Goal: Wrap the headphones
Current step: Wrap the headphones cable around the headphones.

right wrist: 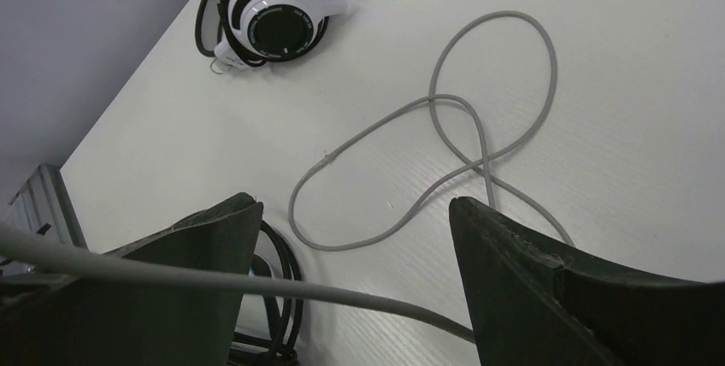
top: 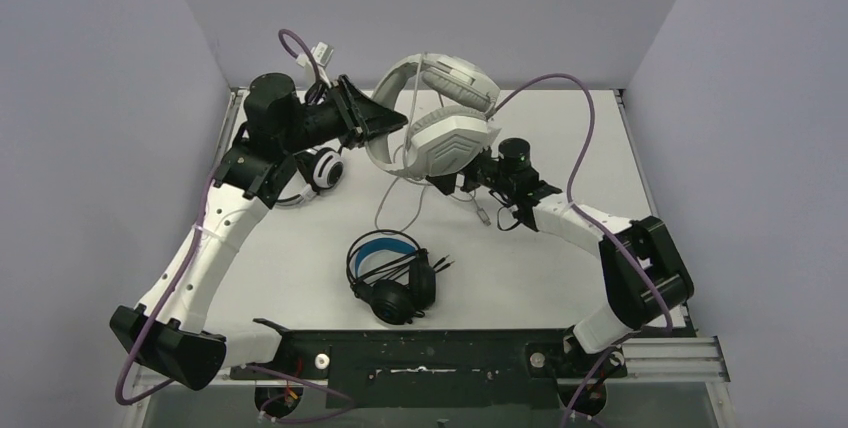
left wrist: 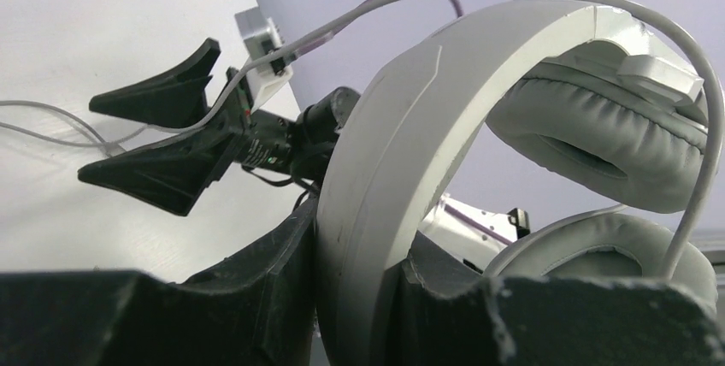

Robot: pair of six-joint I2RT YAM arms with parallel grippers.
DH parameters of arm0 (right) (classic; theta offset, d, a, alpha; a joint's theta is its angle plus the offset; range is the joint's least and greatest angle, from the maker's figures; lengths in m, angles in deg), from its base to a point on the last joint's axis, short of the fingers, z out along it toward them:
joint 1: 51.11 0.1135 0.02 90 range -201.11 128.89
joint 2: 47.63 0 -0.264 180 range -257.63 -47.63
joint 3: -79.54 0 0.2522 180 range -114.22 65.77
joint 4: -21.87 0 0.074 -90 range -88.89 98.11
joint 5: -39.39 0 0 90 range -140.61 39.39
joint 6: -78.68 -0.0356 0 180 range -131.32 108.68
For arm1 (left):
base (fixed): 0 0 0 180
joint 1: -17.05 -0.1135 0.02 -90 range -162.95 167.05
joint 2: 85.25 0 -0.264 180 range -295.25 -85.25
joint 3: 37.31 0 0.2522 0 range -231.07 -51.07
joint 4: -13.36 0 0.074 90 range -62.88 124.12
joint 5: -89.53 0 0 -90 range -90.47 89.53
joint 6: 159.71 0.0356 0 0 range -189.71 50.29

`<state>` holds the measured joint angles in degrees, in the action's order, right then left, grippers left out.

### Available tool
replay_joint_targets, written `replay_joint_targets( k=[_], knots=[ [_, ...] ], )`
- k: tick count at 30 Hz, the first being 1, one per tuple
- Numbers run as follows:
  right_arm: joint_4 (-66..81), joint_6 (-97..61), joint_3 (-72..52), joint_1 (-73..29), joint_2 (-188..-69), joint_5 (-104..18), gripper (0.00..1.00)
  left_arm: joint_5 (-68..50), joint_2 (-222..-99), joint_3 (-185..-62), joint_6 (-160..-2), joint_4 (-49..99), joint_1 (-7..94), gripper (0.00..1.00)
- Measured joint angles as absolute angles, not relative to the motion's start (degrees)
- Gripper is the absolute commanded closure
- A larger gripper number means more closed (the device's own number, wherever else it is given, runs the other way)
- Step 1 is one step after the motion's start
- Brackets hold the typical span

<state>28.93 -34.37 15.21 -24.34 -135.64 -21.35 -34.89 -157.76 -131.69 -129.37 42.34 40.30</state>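
A white headset [top: 440,113] hangs in the air at the back of the table, and my left gripper [top: 385,126] is shut on its headband [left wrist: 402,152]. In the left wrist view the band fills the gap between the left gripper's [left wrist: 359,246] jaws. The headset's pale cable [top: 398,198] drops to the table and lies there in loops [right wrist: 479,144]. My right gripper [top: 455,185] is just below the ear cups, open; a stretch of pale cable [right wrist: 342,293] crosses the gap of the right gripper [right wrist: 352,208], ungripped. A black headset with a blue-lined band [top: 390,273] lies near the front.
A white headset with a black ear-cup centre [right wrist: 274,15] [top: 320,168] lies by the left wall, under my left arm, its dark cable wound round it. Purple-grey walls close in the table at left, back and right. The arm bases stand along the near edge.
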Motion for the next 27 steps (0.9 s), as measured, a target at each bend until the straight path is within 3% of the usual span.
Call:
replay_joint_targets(
  k=[3, 10, 14, 19, 27],
  knots=[
    [33.0, -34.8, 17.2, -24.3, -137.9, -20.2, 0.21, -34.1, -157.8, -132.6, -130.7, 42.3, 39.6, 1.00],
    [43.4, -38.1, 17.8, -24.3, -146.9, -18.1, 0.43, -32.4, -157.6, -134.8, -133.5, 41.0, 38.9, 1.00],
    [48.4, -40.6, 18.2, -23.3, -150.6, -17.8, 0.62, -31.3, -157.4, -134.9, -135.3, 40.0, 38.1, 1.00],
    [53.2, -42.6, 19.8, -20.4, -151.5, -17.6, 0.98, -29.6, -157.5, -135.5, -136.5, 39.3, 36.9, 1.00],
    [42.9, -40.4, 24.9, -18.0, -140.4, -23.3, 1.00, -16.1, -159.4, -138.1, -129.2, 39.5, 34.9, 1.00]
  ],
)
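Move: The cable of the white headphones hangs slantwise through the right hand's open fingers; the stretch to be pinched is about 3 cm to its left and 6 cm below, with the white headphones nearly straight above, some 29 cm up. On the table, some 15 cm down, a grey cable loop lies 4 cm ahead and 10 cm left, the black headphones 15 cm back and 13 cm left. From the left hand, that stretch is about 30 cm below, 6 cm ahead and 6 cm right. The right hand sinks about 7 cm along the hanging cable, edging left as its wide-open fingers shut and pinch the cable, then draws back some 4 cm with it, easing right and finally slightly up. The left hand keeps its grip on the white headphones' band, first rising about 5 cm, then swinging forward and left away from the right hand, turning some 25 degrees counter-clockwise. ##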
